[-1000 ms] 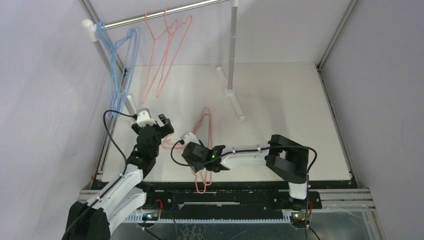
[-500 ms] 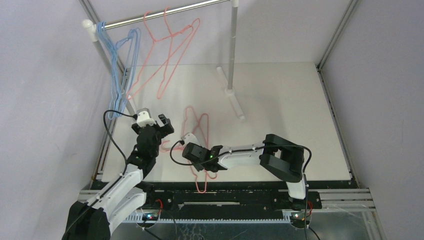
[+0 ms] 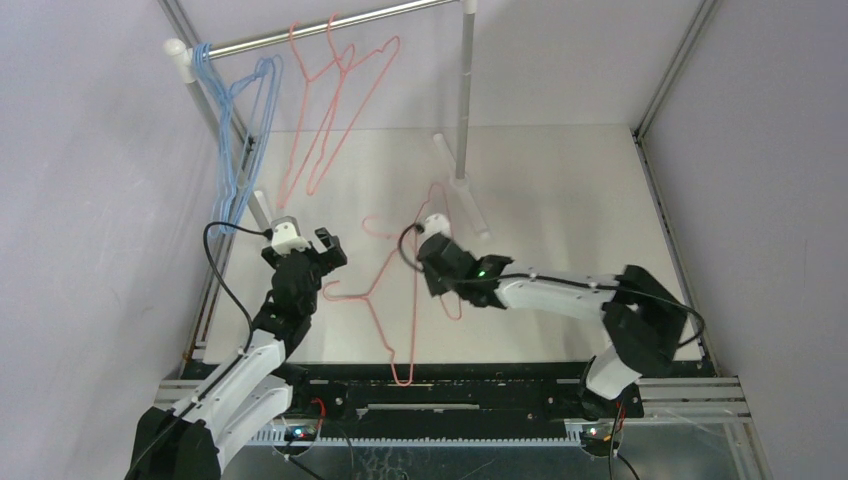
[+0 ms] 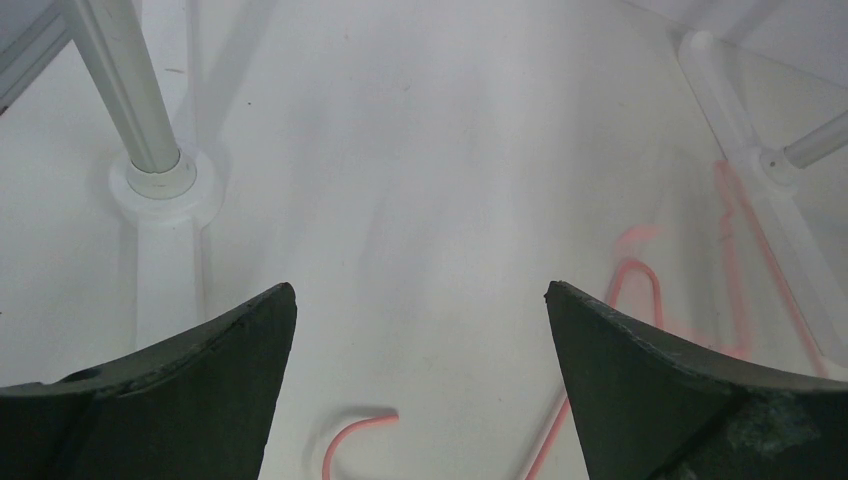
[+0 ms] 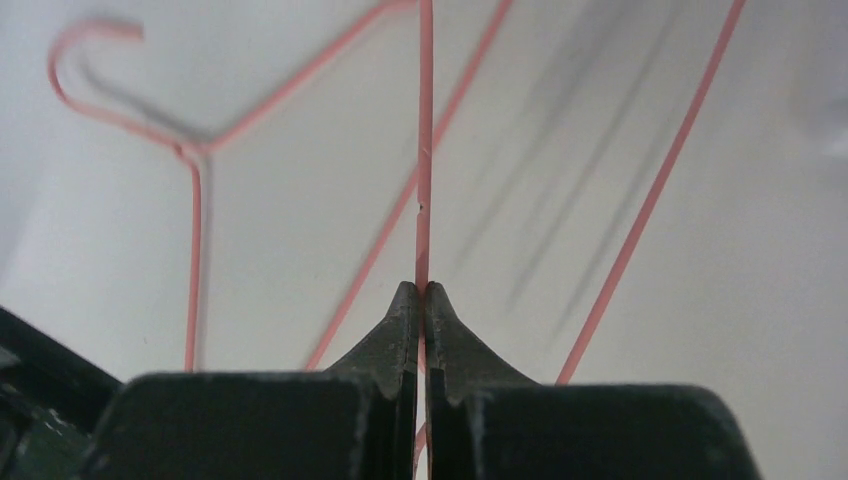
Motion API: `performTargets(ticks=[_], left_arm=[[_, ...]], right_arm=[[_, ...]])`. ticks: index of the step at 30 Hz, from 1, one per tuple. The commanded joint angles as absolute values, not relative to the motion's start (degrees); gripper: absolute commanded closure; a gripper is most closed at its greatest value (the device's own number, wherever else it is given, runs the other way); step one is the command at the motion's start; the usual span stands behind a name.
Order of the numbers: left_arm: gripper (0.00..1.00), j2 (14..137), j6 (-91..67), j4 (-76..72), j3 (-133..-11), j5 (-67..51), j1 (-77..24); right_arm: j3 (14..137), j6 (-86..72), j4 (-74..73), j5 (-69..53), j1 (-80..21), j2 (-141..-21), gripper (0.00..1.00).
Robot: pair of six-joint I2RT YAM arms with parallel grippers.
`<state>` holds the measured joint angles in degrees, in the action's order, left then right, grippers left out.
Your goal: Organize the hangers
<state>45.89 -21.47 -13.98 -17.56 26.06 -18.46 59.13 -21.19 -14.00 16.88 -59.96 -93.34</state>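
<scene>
My right gripper (image 3: 443,290) is shut on a thin wire of a pink hanger (image 3: 411,320) over the middle of the table. In the right wrist view the closed gripper (image 5: 424,288) pinches that wire (image 5: 424,150), and a pink hook (image 5: 90,30) shows at top left. A second pink hook (image 3: 378,223) lies beside the gripper. My left gripper (image 3: 330,250) is open and empty. In its wrist view (image 4: 420,290) a pink hook (image 4: 358,430) lies on the table between the jaws. Blue hangers (image 3: 245,130) and two pink hangers (image 3: 330,100) hang on the rail.
The silver rail (image 3: 330,25) crosses the back on white-ended posts. Its right post (image 3: 465,100) has white feet (image 3: 470,210) just behind my right gripper. The left post (image 3: 228,150) and its foot (image 4: 160,190) are close to my left gripper. Grey walls enclose the table.
My right arm has moved right and away from the near edge, dragging the pink hanger toward the table's middle. The pink hangers on the rail swung slightly. My left arm has stayed still.
</scene>
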Motion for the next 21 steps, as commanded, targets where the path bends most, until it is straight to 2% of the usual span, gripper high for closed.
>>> performTargets(ticks=[1, 10, 21], left_arm=[[0.01, 44.00, -21.40, -15.43, -16.75, 27.33, -18.08], [0.01, 44.79, -21.62, -15.64, -16.87, 26.99, -18.06], [0.01, 45.83, -21.71, -16.03, -17.09, 26.72, -18.07]], right_arm=[[58.62, -19.80, -10.73, 15.04, -54.50, -84.98, 1.00], [58.57, -25.23, 0.57, -8.12, -42.41, -73.96, 1.00], [58.81, -37.85, 21.46, -22.79, -33.61, -69.70, 1.00]])
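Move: The right hand already pinches a pink hanger; the middle of the metal rod lies about 20 cm ahead, 14 cm left and 37 cm above it. Two hung pink hangers dangle roughly 20 cm ahead, 17 cm left and 25 cm up. Another pink hanger lies on the table about 9 cm left, 4 cm back and 8 cm below. From the left hand, the rod's middle is some 12 cm ahead, 10 cm right and 31 cm up. Right hand hoists the pinched hanger about 23 cm up, slightly forward towards the rod, rolling left side up 45 degrees. ##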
